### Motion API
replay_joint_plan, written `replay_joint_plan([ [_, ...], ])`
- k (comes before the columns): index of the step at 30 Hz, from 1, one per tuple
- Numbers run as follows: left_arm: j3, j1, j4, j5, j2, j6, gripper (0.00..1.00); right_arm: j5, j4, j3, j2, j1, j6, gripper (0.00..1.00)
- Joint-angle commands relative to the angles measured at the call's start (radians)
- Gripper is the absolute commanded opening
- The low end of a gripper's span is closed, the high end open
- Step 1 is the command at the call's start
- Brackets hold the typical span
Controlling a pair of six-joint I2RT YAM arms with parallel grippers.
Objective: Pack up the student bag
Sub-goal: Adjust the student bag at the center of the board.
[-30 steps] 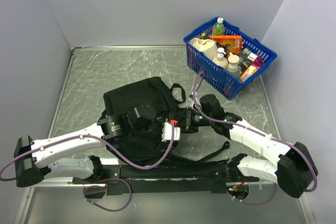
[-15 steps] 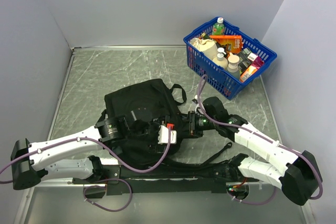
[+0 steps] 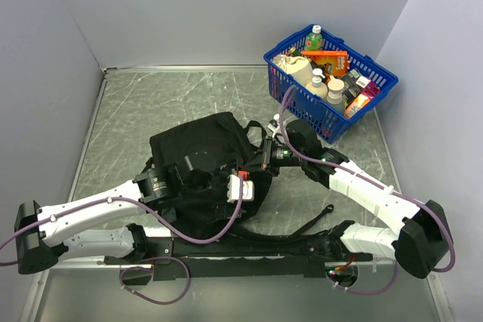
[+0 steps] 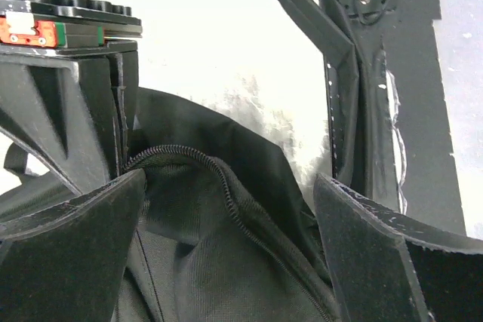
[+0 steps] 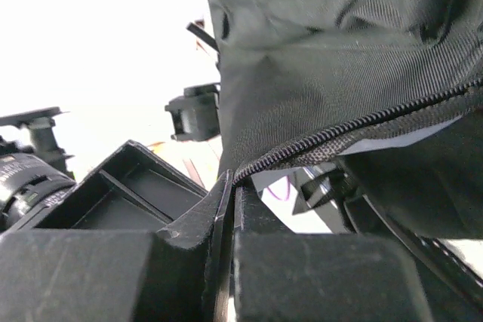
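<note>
The black student bag (image 3: 198, 148) lies in the middle of the table, straps (image 3: 302, 225) trailing toward the near edge. My left gripper (image 3: 240, 188) hangs over its right side, jaws open wide. In the left wrist view the open left gripper (image 4: 226, 186) straddles the bag's zipper (image 4: 181, 154) and dark fabric (image 4: 196, 262) without touching them. My right gripper (image 3: 266, 157) is at the bag's right edge. In the right wrist view the right gripper (image 5: 230, 182) is shut on the end of the zipper edge (image 5: 362, 122), and the fabric (image 5: 324, 50) rises from it.
A blue mesh basket (image 3: 332, 122) full of bottles and packets stands at the far right, close behind the right arm. Grey walls close in the table on the left, back and right. A black rail (image 3: 249, 245) runs along the near edge.
My right gripper has moved toward the far side along the bag's right edge and now pinches the zipper edge. The left gripper stays over the bag, shifted slightly.
</note>
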Motion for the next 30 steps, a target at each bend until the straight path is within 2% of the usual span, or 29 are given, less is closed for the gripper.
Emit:
replay_joint_plan([
  [1,-0.030,-0.003,0.049,-0.083,-0.013,-0.066,0.96,-0.018,0.128,0.007,-0.048,0.000,0.085,0.00],
  [8,-0.148,-0.002,0.190,-0.369,-0.030,0.006,0.96,-0.012,0.119,-0.059,-0.132,0.001,0.113,0.00],
  [14,-0.159,0.012,0.233,-0.408,-0.026,0.032,0.96,-0.017,0.108,-0.088,-0.152,0.003,0.108,0.00],
  [22,-0.141,0.043,0.212,-0.350,-0.021,0.064,0.98,-0.026,0.110,-0.117,-0.167,0.003,0.089,0.00],
  [23,-0.138,0.044,0.202,-0.332,-0.021,0.061,0.88,-0.024,0.096,-0.110,-0.166,0.003,0.078,0.00],
  [24,-0.124,0.046,0.187,-0.319,-0.020,0.055,0.63,-0.024,0.081,-0.099,-0.158,0.003,0.061,0.02],
  [25,-0.118,0.047,0.185,-0.307,-0.021,0.048,0.47,-0.009,0.055,-0.084,-0.155,0.003,0.038,0.19],
  [26,-0.112,0.052,0.187,-0.307,-0.021,0.046,0.31,0.003,0.020,-0.044,-0.151,0.003,-0.017,0.26],
  [27,-0.095,0.056,0.199,-0.307,-0.021,0.049,0.08,0.025,-0.072,-0.022,-0.141,0.000,-0.055,0.32],
  [28,-0.087,0.067,0.208,-0.312,-0.021,0.058,0.01,0.105,-0.123,0.004,-0.137,-0.003,-0.100,0.37],
  [30,-0.052,0.079,0.216,-0.322,-0.021,0.078,0.01,0.205,-0.279,0.079,-0.123,-0.003,-0.244,0.45],
])
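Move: The student bag's zip edge, pinched in the shut right fingertips, lies about 8 cm ahead of the open left hand, 3 cm to its left and 2 cm below. From the left hand, the bag's body spreads some 4 cm ahead, 12 cm left and 12 cm below, and the bag handle is 16 cm ahead, 1 cm right and 14 cm down. Left hand reaches about 7 cm forward, slightly left and down, pinching the zip edge; right fingers start opening. ##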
